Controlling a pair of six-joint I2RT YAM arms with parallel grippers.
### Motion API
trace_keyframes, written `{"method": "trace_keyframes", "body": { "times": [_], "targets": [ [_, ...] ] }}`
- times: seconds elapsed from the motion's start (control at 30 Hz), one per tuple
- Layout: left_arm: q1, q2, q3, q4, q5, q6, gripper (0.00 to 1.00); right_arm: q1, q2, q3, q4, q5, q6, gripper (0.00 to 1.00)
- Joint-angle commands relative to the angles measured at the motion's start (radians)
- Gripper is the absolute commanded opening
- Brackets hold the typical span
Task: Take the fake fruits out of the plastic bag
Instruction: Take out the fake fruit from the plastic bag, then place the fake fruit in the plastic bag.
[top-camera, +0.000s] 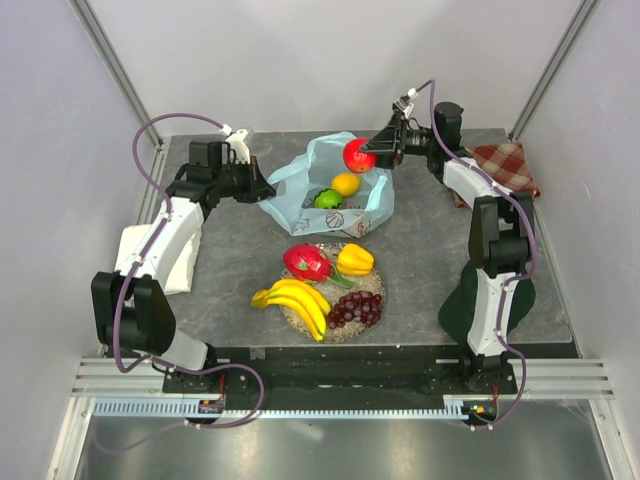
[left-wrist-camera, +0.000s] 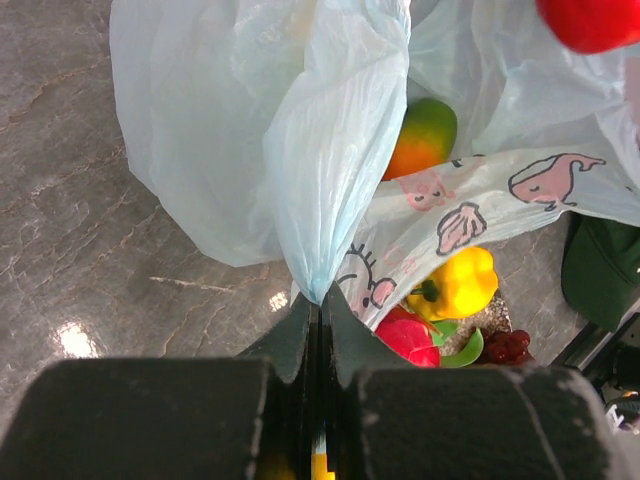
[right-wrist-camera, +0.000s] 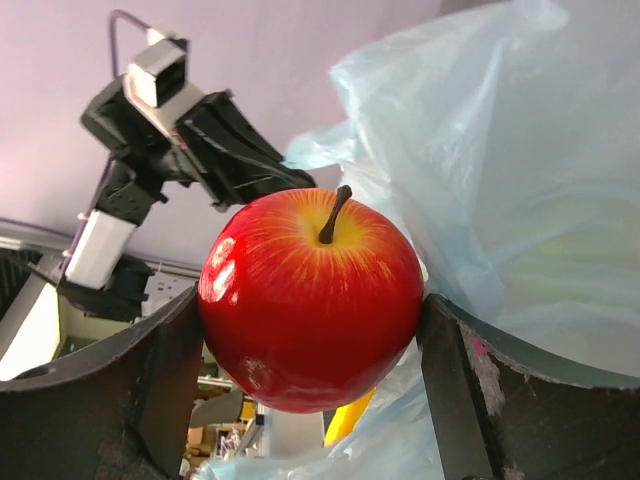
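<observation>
The light blue plastic bag (top-camera: 300, 190) lies open at the back middle of the table. My left gripper (top-camera: 262, 190) is shut on the bag's left edge (left-wrist-camera: 318, 285), pinching a fold of plastic. Above the bag's mouth hangs the red apple (top-camera: 357, 155), with my right gripper (right-wrist-camera: 310, 330) shut on it (right-wrist-camera: 312, 300). Inside the bag lie a green-orange mango (left-wrist-camera: 420, 137) and a green piece (top-camera: 328, 199). In front of the bag, on a round mat (top-camera: 378, 286), rest a dragon fruit (top-camera: 307, 262), a yellow pepper (top-camera: 355, 259), bananas (top-camera: 295, 300) and grapes (top-camera: 356, 309).
A red checkered cloth (top-camera: 510, 165) lies at the back right corner. A white cloth (top-camera: 185, 255) sits under the left arm. A dark green thing (top-camera: 455, 300) stands by the right arm's base. Grey walls close in three sides.
</observation>
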Motion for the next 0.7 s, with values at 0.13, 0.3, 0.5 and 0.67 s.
{"method": "trace_keyframes", "body": {
  "times": [0.13,0.3,0.5,0.67],
  "targets": [
    [0.009,-0.007,0.039,0.020,-0.036,0.069,0.02,-0.008,0.000,0.104,0.345,-0.068,0.200,0.63],
    [0.014,-0.002,0.051,0.006,-0.100,0.110,0.02,-0.054,-0.008,0.173,0.102,-0.022,-0.013,0.60],
    [0.098,-0.005,0.073,0.000,-0.195,0.091,0.02,-0.166,0.013,0.174,-0.189,0.122,-0.299,0.61],
    [0.113,-0.010,0.084,0.000,-0.111,0.111,0.02,-0.146,0.000,0.196,-0.355,0.096,-0.428,0.61]
  ]
}}
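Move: The right hand holds the apple; the plate it should go to lies about 27 cm back, 9 cm left and 22 cm below. The plastic bag's middle is some 9 cm left, level front to back and 15 cm lower, with the orange fruit 2 cm ahead and 5 cm left of the hand, some 18 cm down. From the left hand, which grips the bag's handle, the plate lies about 19 cm back, 15 cm right and 19 cm below. The right hand lifts the apple 5 cm, then draws it right, forward and down; left pulls bag handle left. ##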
